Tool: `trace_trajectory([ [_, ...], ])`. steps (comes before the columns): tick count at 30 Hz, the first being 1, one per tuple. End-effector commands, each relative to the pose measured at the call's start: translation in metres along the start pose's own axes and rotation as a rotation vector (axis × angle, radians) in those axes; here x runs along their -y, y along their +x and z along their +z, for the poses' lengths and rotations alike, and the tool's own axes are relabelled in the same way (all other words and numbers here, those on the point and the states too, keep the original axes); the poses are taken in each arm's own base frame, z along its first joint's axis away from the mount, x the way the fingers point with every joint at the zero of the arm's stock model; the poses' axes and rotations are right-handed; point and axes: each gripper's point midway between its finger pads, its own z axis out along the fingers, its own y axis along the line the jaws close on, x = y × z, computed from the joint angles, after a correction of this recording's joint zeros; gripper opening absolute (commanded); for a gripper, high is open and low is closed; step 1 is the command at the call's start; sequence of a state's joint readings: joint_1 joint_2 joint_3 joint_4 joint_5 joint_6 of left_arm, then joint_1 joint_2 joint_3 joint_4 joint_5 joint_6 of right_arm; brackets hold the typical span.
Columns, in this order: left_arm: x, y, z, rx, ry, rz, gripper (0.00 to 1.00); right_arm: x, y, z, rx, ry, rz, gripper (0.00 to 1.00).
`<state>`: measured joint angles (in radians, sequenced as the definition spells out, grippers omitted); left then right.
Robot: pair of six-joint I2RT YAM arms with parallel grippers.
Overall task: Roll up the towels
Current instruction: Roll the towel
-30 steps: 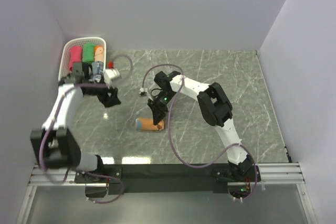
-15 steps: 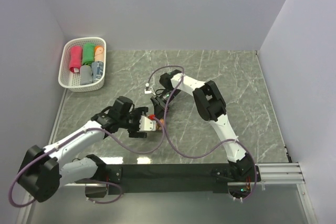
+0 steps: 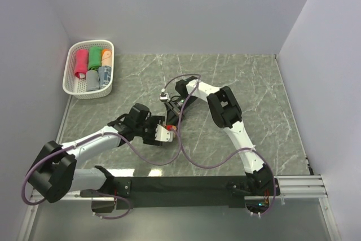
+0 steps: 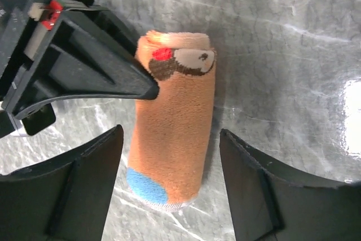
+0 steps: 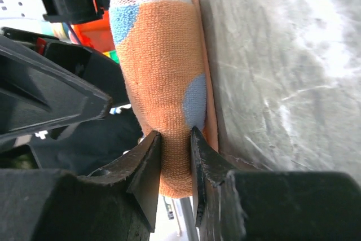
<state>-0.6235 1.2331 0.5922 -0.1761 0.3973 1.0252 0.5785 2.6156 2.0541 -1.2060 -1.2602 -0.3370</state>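
Observation:
An orange towel (image 4: 175,119) with light-blue marks lies rolled on the marble table. My left gripper (image 4: 170,139) is open and straddles the roll, with a gap at each finger. My right gripper (image 5: 175,135) is shut on the roll's (image 5: 161,66) other end, pinching the cloth between its fingertips; one of its black fingers (image 4: 96,74) shows against that end in the left wrist view. In the top view both grippers, left (image 3: 163,132) and right (image 3: 171,119), meet at the table's middle and hide most of the roll.
A white perforated basket (image 3: 90,43) at the back left holds rolled towels: pink-red (image 3: 81,63), green (image 3: 95,57), orange (image 3: 106,57), grey (image 3: 92,80) and grey-blue (image 3: 104,75). Purple cables loop over the table between the arms.
My left arm has swung from the basket down to the table's middle and now straddles the orange roll. The right gripper has kept its hold, shifting slightly.

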Motion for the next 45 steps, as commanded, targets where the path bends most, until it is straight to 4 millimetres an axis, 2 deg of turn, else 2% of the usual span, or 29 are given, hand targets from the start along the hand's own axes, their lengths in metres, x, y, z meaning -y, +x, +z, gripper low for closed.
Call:
trace_trajectory([
  [1,0.010,0.003,0.007,0.006,0.040,0.042,0.74,0.052,0.002,0.005,-0.017,0.119,0.002,0.00],
  [5,0.017,0.020,0.024,-0.038,0.077,0.029,0.68,0.057,0.002,0.007,-0.019,0.128,0.013,0.00],
  [10,0.019,0.019,0.036,-0.021,0.126,0.013,0.63,0.070,0.007,0.008,-0.042,0.162,0.038,0.00],
  [12,0.023,0.025,0.041,-0.042,0.156,0.001,0.57,0.072,0.009,0.009,-0.043,0.163,0.036,0.00],
  [13,0.018,0.022,0.043,-0.042,0.155,0.003,0.53,0.071,0.009,0.008,-0.041,0.163,0.034,0.00],
  [14,0.022,0.025,0.046,-0.053,0.186,-0.009,0.47,0.072,0.009,0.008,-0.042,0.166,0.029,0.00],
  [15,0.029,0.029,0.045,-0.070,0.228,-0.013,0.44,0.071,0.008,0.008,-0.039,0.171,0.016,0.00],
  [16,0.026,0.026,0.046,-0.072,0.245,-0.010,0.42,0.071,0.008,0.007,-0.037,0.174,0.011,0.00],
  [18,0.033,0.031,0.047,-0.094,0.299,-0.033,0.37,0.069,0.004,0.004,-0.029,0.191,-0.006,0.00],
  [20,0.041,0.037,0.044,-0.143,0.360,-0.060,0.33,0.065,0.004,0.000,-0.029,0.198,-0.020,0.12],
  [21,0.042,0.039,0.043,-0.160,0.367,-0.079,0.29,0.060,0.003,-0.005,-0.029,0.216,-0.042,0.24],
  [23,0.048,0.045,0.037,-0.205,0.387,-0.123,0.25,0.052,0.001,-0.021,-0.005,0.240,-0.063,0.41],
  [24,0.050,0.046,0.034,-0.215,0.393,-0.142,0.23,0.053,0.000,-0.027,0.005,0.267,-0.073,0.54],
  [26,0.059,0.047,0.027,-0.233,0.420,-0.169,0.20,0.051,-0.003,-0.050,0.050,0.294,-0.079,0.65],
  [27,0.063,0.047,0.024,-0.243,0.423,-0.194,0.19,0.044,-0.005,-0.060,0.071,0.309,-0.096,0.73],
  [29,0.070,0.047,0.019,-0.256,0.434,-0.238,0.18,0.044,-0.008,-0.084,0.116,0.346,-0.100,0.81],
  [32,0.074,0.053,0.018,-0.309,0.412,-0.335,0.16,0.030,-0.011,-0.116,0.172,0.375,-0.122,0.91],
  [36,0.072,0.061,0.023,-0.393,0.372,-0.520,0.18,0.019,-0.004,-0.141,0.194,0.398,-0.141,0.94],
  [37,0.065,0.059,0.026,-0.401,0.352,-0.542,0.19,0.018,-0.003,-0.145,0.201,0.402,-0.142,0.94],
  [42,0.061,0.073,0.036,-0.514,0.327,-0.650,0.35,0.015,0.002,-0.173,0.247,0.426,-0.125,0.96],
  [45,0.065,0.079,0.038,-0.540,0.331,-0.665,0.39,0.015,0.001,-0.186,0.274,0.431,-0.108,0.96],
])
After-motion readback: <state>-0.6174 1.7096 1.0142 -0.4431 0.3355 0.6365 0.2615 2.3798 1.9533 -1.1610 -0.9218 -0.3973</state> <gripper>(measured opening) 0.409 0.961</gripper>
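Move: The rolled orange towel lies crosswise just below the left hand's open fingers, about 4 cm down, some 2 cm ahead and 2 cm to the right. The right hand already pinches it near its right end; from that hand its middle is about 3 cm left, 2 cm back and slightly lower. The white basket stands roughly 24 cm ahead and 27 cm left of the left hand, near its height. The orange roll is straddled by the left hand, which sinks about 4 cm while easing forward and right, then closes and pinches its middle. Once that grip is made, the right fingers open, let go of the end and draw off some 17 cm to the right and forward, rising slightly. The left hand keeps hold, staying low, shifts briefly back, then forward again, tipping down and turning counter-clockwise about 20 degrees. ##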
